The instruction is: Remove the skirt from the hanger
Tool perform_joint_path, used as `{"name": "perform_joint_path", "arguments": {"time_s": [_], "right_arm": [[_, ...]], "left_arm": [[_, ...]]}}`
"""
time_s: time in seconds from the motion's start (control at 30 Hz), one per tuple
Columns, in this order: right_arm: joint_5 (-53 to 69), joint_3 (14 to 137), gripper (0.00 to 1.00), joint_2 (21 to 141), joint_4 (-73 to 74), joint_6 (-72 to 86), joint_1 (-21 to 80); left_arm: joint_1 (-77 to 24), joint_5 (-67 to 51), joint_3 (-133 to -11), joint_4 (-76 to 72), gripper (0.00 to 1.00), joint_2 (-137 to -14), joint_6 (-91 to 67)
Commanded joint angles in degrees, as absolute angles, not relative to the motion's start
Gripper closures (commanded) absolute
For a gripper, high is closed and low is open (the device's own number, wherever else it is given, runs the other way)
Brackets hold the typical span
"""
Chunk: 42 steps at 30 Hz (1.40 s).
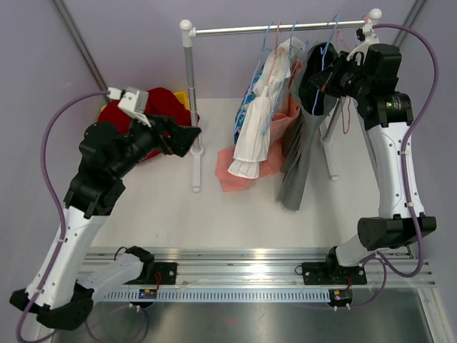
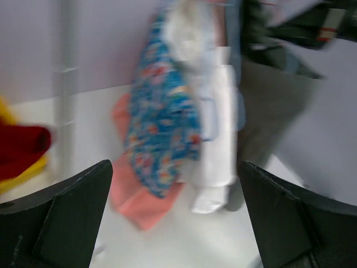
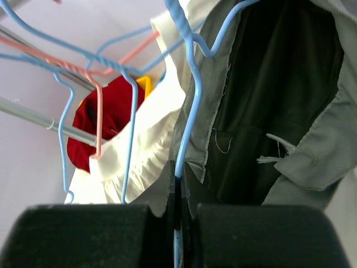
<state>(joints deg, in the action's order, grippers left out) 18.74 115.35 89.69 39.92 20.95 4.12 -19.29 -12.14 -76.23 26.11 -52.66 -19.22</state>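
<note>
The grey skirt (image 1: 298,161) with a dark lining (image 3: 262,111) hangs from a blue wire hanger (image 3: 189,100) at the right end of the rail (image 1: 278,28). My right gripper (image 3: 178,180) is up at the skirt's waistband (image 1: 330,75), shut on the blue hanger's wire just beside the grey fabric edge. My left gripper (image 1: 191,139) hovers open over the table left of the hanging clothes, apart from them. In the left wrist view my left gripper (image 2: 174,167) faces them, and the skirt (image 2: 273,106) shows at the right, blurred.
A white garment (image 1: 257,128), a blue floral one (image 2: 162,128) and a pink cloth (image 1: 228,175) hang left of the skirt on blue and pink hangers (image 3: 97,117). The rack's left post (image 1: 193,107) stands near my left gripper. Red cloth (image 1: 153,103) is piled over a yellow basket at the back left.
</note>
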Motion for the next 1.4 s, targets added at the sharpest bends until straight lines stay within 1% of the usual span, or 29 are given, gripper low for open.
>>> {"name": "perform_joint_path", "arguments": {"time_s": [0.0,0.03,0.07,0.1,0.17,0.2,0.27,0.37,0.53,0.83,0.97,1.07,1.1,1.2,1.23,1.37], "right_arm": [[20.6,112.4,1.00,83.3,34.1,23.5,4.6],[20.6,111.6,1.00,82.6,34.1,24.7,4.6],[20.7,110.8,1.00,81.9,33.9,25.3,4.6],[20.8,109.2,1.00,80.1,33.5,25.7,4.6],[20.4,108.2,1.00,78.6,34.1,26.5,4.7],[19.8,107.9,1.00,77.4,34.5,26.5,4.7],[19.2,108.1,1.00,76.5,36.4,26.5,4.7],[19.3,108.7,1.00,74.8,38.6,26.7,4.7],[20.5,111.4,1.00,72.3,41.5,27.1,4.7],[22.1,112.0,1.00,69.9,43.8,28.0,4.7],[21.4,113.2,1.00,69.8,44.9,28.2,4.7],[21.4,113.7,1.00,70.1,45.3,28.7,4.7],[21.3,113.6,1.00,70.2,45.4,28.7,4.7],[20.3,113.9,1.00,70.7,45.5,28.2,4.7],[19.9,114.1,1.00,70.8,45.8,28.0,4.7],[18.2,116.1,1.00,72.3,46.6,27.0,4.7]], "left_arm": [[-34.2,-18.6,-80.8,18.4,0.01,-56.2,-16.2],[-37.6,-17.7,-80.9,17.5,0.01,-57.1,-15.7],[-40.8,-13.9,-80.9,16.6,0.01,-59.0,-15.3],[-46.9,-12.1,-80.3,14.6,0.01,-60.0,-14.4],[-52.2,-8.5,-79.7,12.6,0.01,-63.6,-13.5],[-56.9,-7.1,-79.5,10.4,0.01,-65.2,-13.2],[-62.4,-5.7,-79.8,8.1,0.01,-69.4,-12.8],[-67.9,-1.4,-82.2,5.6,0.01,-73.6,-11.9],[-71.2,3.2,-86.6,2.6,0.01,-82.1,-11.0],[-72.0,8.2,-90.4,-2.5,0.01,-90.3,-12.5],[-72.0,8.7,-89.1,-5.4,0.18,-92.6,-13.9],[-72.0,9.0,-87.4,-6.8,0.71,-92.7,-14.8],[-72.0,9.2,-87.0,-6.2,0.99,-92.6,-15.2],[-73.3,11.6,-85.4,-3.3,1.00,-89.6,-15.6],[-74.1,14.6,-83.4,-2.7,1.00,-88.3,-15.2],[-82.9,24.6,-76.7,1.4,1.00,-82.0,-13.4]]}}
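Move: The grey skirt hangs on the blue hanger that the right fingers already grip. Its middle is about 34 cm to the right of the left hand, 8 cm ahead and 18 cm lower; from the right hand it is some 7 cm back, 3 cm left and 18 cm below. The white dress hangs about 14 cm left of the skirt and 6 cm farther out. The salmon garment is between them, some 8 cm left of the skirt and 6 cm farther out. The grey skirt on its hanger is drawn towards the robot by the right hand, about 12 cm back and slightly up, its grip kept. The open left hand sweeps some 35 cm right to meet it, first back and down, then a little forward, turning clockwise; it pinches the skirt's near edge shut, then starts easing back, down and slightly left. ##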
